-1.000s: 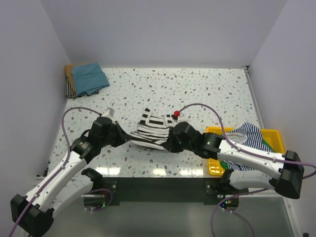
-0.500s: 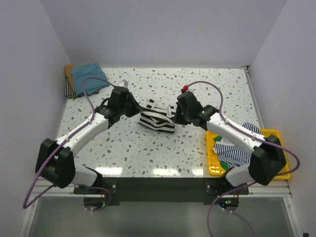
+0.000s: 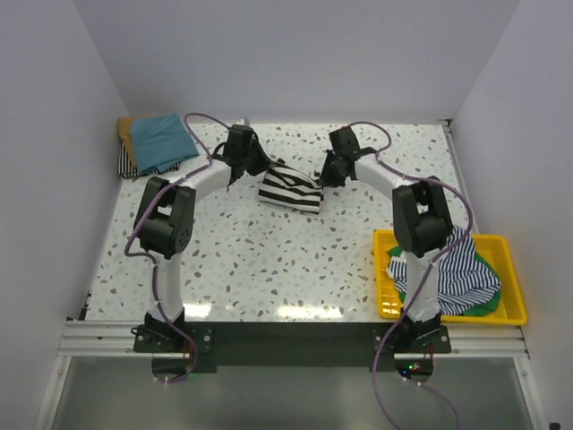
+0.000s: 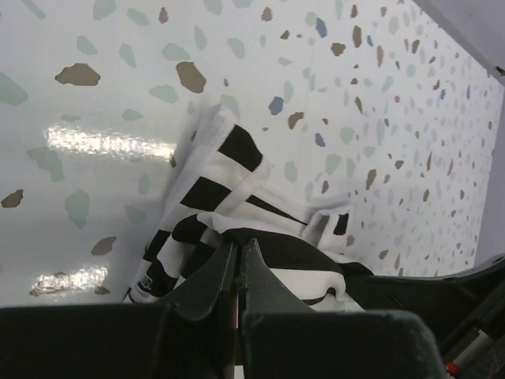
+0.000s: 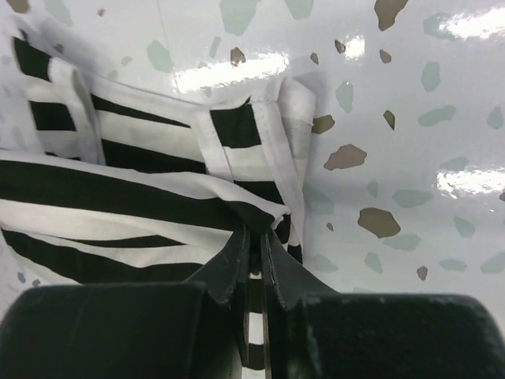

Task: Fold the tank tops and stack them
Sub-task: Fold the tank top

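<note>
A black-and-white striped tank top (image 3: 291, 188) hangs bunched between both grippers over the far middle of the table. My left gripper (image 3: 260, 172) is shut on its left edge, and the left wrist view shows the jaws (image 4: 237, 243) pinching the striped cloth (image 4: 229, 170). On the right edge, my right gripper (image 3: 319, 176) is shut too, its jaws (image 5: 256, 230) clamped on a fold of the stripes (image 5: 118, 197). A teal-blue tank top (image 3: 161, 137) lies on a tan one (image 3: 126, 128) and a striped one (image 3: 127, 165) in the far left corner.
A yellow tray (image 3: 383, 278) stands at the near right, holding another striped tank top (image 3: 448, 267) over a green one (image 3: 488, 301). Both arms reach far forward, elbows over the left and right sides of the speckled table (image 3: 269, 260). White walls close the table on three sides.
Both arms have carried the striped tank top from the near middle of the table to the far middle, stretching out away from their bases. Both grips have held.
</note>
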Available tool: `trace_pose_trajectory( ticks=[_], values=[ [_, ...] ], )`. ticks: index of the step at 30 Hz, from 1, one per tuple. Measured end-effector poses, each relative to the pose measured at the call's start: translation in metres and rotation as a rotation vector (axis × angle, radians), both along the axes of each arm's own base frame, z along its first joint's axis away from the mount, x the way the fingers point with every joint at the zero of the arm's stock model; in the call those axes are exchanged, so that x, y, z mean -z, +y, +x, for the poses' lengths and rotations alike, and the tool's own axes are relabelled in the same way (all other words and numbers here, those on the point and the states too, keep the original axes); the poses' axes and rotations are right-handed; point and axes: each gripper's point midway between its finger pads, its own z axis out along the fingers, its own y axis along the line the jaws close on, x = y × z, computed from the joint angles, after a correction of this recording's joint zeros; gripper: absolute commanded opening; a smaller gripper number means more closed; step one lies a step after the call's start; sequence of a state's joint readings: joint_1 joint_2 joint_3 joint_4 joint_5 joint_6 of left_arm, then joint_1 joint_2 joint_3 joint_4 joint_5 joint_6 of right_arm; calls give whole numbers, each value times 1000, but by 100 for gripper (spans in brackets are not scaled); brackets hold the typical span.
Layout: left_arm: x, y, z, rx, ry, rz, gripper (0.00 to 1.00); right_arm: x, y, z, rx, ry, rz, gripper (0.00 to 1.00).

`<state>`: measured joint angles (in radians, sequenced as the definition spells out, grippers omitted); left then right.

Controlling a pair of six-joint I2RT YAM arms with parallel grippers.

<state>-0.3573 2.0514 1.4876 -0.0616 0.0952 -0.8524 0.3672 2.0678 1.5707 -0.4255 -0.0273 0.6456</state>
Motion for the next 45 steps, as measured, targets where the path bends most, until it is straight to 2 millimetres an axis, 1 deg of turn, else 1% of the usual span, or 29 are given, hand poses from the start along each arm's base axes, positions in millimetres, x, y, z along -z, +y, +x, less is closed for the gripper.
trace_pose_trajectory(
  ticks=[4,6,9,11,12,13,14,16,17,20,23,24,25,26,28,32,34,36,39,45],
  values=[
    [39,3,4,-5,51,12,0,26,3,0,-14,54,-9,0],
    [53,4,0,-3,67,17,0,33,5,-1,-19,65,-9,0],
    [71,7,-14,-11,100,22,0,35,9,-4,-28,53,-9,0],
    [73,10,-25,-30,96,6,0,35,13,-12,-40,38,-8,0],
    [73,13,-36,-41,103,5,0,36,16,-20,-50,37,-8,0],
    [75,18,-51,-54,111,7,0,37,20,-27,-59,31,-5,0],
    [75,22,-64,-65,119,6,0,37,25,-38,-71,25,-1,0],
    [76,31,-102,-81,141,-1,0,38,34,-66,-102,16,1,0],
    [77,36,-117,-85,151,-2,0,38,39,-83,-120,16,2,0],
    [78,49,-169,-85,171,-6,0,39,54,-139,-184,21,10,0],
    [77,63,-217,-70,188,5,0,38,62,-193,-245,37,9,0],
    [74,67,-230,-63,194,8,0,37,63,-206,-261,44,8,0],
    [72,70,-240,-61,198,11,0,35,64,-221,-280,54,7,0],
    [66,74,-249,-57,197,11,0,32,65,-231,-289,54,6,0],
    [46,76,-257,-46,164,0,0,19,65,-243,-299,40,9,0],
    [1,79,-262,-35,77,-19,0,-20,67,-250,-297,-40,53,0],
    [-17,80,-263,-29,48,-20,0,-38,68,-253,-295,-70,75,0],
    [-32,80,-262,-24,26,-22,0,-51,68,-253,-292,-94,86,0],
    [-47,80,-261,-16,15,-17,0,-64,68,-252,-287,-110,91,0],
    [-66,80,-261,-8,4,-9,0,-92,66,-252,-284,-139,109,0]
  ],
)
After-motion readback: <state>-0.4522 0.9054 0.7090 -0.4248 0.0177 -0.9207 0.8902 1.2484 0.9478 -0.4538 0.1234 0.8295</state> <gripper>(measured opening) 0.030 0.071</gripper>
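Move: Both hands already pinch the striped tank top, its middle about 5 cm back and 6 cm right of the left hand, 1 cm back and 8 cm left of the right, just below both. The clear tabletop it goes to lies some 25 cm back and 7 cm left of each hand. The blue stack is 28 cm left and 10 cm ahead of the left hand; the yellow bin is 27 cm back and 31 cm right of the right hand. Both hands, still pinching the tank top's edge, dip, sweep back-left about 25 cm, then lift some 13 cm. ##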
